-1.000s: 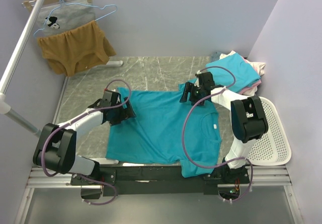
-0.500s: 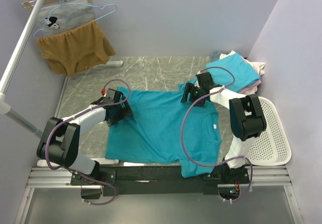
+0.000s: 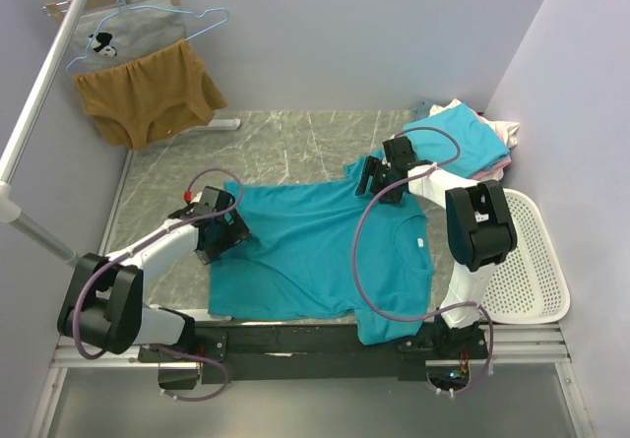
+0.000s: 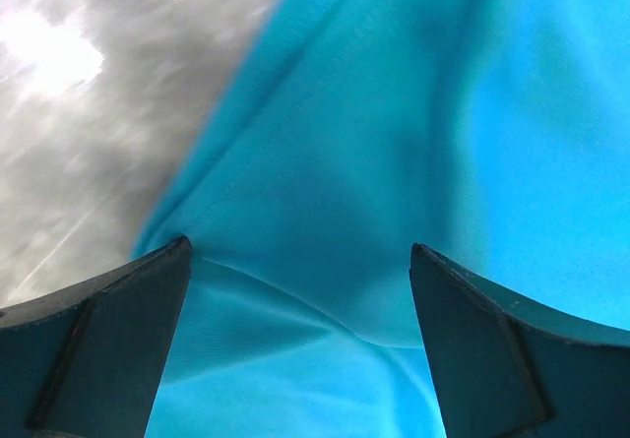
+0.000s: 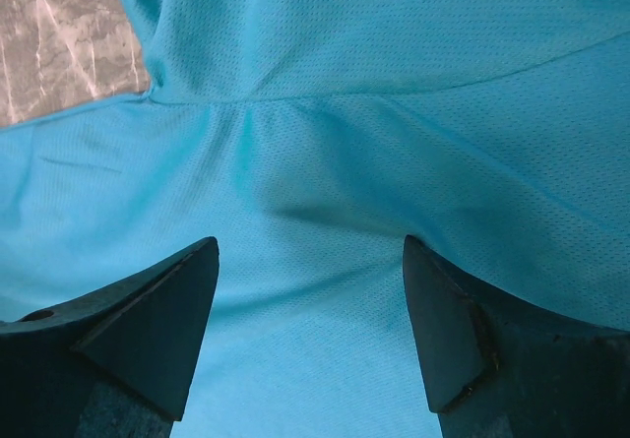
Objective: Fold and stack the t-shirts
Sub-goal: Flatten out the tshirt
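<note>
A teal t-shirt lies spread across the middle of the grey marble table. My left gripper rests on its left edge, jaws wide open. In the left wrist view the left gripper has a low ridge of teal cloth between its fingertips. My right gripper sits on the shirt's far right shoulder, also open. The right wrist view shows the right gripper over the teal mesh cloth near a seam. More t-shirts are piled at the back right, a turquoise one on top.
A white perforated tray lies at the right edge. At the back left a mustard-brown garment and a grey printed one hang from a slanted metal pole. A small white object lies by the far wall.
My left gripper has moved toward the near side and slightly left along the shirt's left edge. The shirt's far left corner has shifted nearer, and the right gripper has edged farther away.
</note>
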Robot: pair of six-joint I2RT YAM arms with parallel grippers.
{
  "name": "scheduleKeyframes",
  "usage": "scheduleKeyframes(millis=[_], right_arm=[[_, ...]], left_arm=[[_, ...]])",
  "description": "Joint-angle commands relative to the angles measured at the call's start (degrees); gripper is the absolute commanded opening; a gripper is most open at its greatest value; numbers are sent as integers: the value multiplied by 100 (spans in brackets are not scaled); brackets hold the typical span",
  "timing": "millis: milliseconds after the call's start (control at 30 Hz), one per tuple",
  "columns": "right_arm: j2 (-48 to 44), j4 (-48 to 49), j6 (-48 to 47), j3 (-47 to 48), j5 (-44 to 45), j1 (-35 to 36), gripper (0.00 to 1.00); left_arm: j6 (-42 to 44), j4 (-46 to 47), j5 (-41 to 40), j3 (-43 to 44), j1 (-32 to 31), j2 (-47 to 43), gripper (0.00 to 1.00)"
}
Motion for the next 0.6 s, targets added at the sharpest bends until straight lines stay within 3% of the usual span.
scheduleKeyframes(millis=[0,133,367,567], right_arm=[[199,-282,7,-38,366,-31,82],[128,-264,-54,-47,384,-31,82],[5,-238,-239,-38,156,-31,82],[-635,184,-196,-336,-153,-40,82]], left_arm=[[-408,-1102,-654,-69,35,-329,100],[-602,-1305,-928,2,70,-593,99],[4,-394,-920,598,141,-1016,99],[716,426,-559,1677,150,281,99]])
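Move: Low over the left part of the spread t-shirt, the left hand has the cloth's left edge about 4 cm to its left, level with it, and the far-left corner some 13 cm straight ahead; both lie about 1 cm below it. The near-left corner is roughly 16 cm back and 4 cm left. From the right hand, which rests near the shirt's far edge, that far-left corner lies about 29 cm left and 1 cm back. Finishing its smoothing stroke, the left hand slides its wide-open fingertips back and left over the t-shirt towards its left edge, then comes free, lifting some 7 cm while swinging about 6 cm forward towards the far-left corner, fingers tipping up to point more forward. The right hand stays put, its open fingers still resting on the cloth by the far edge. ##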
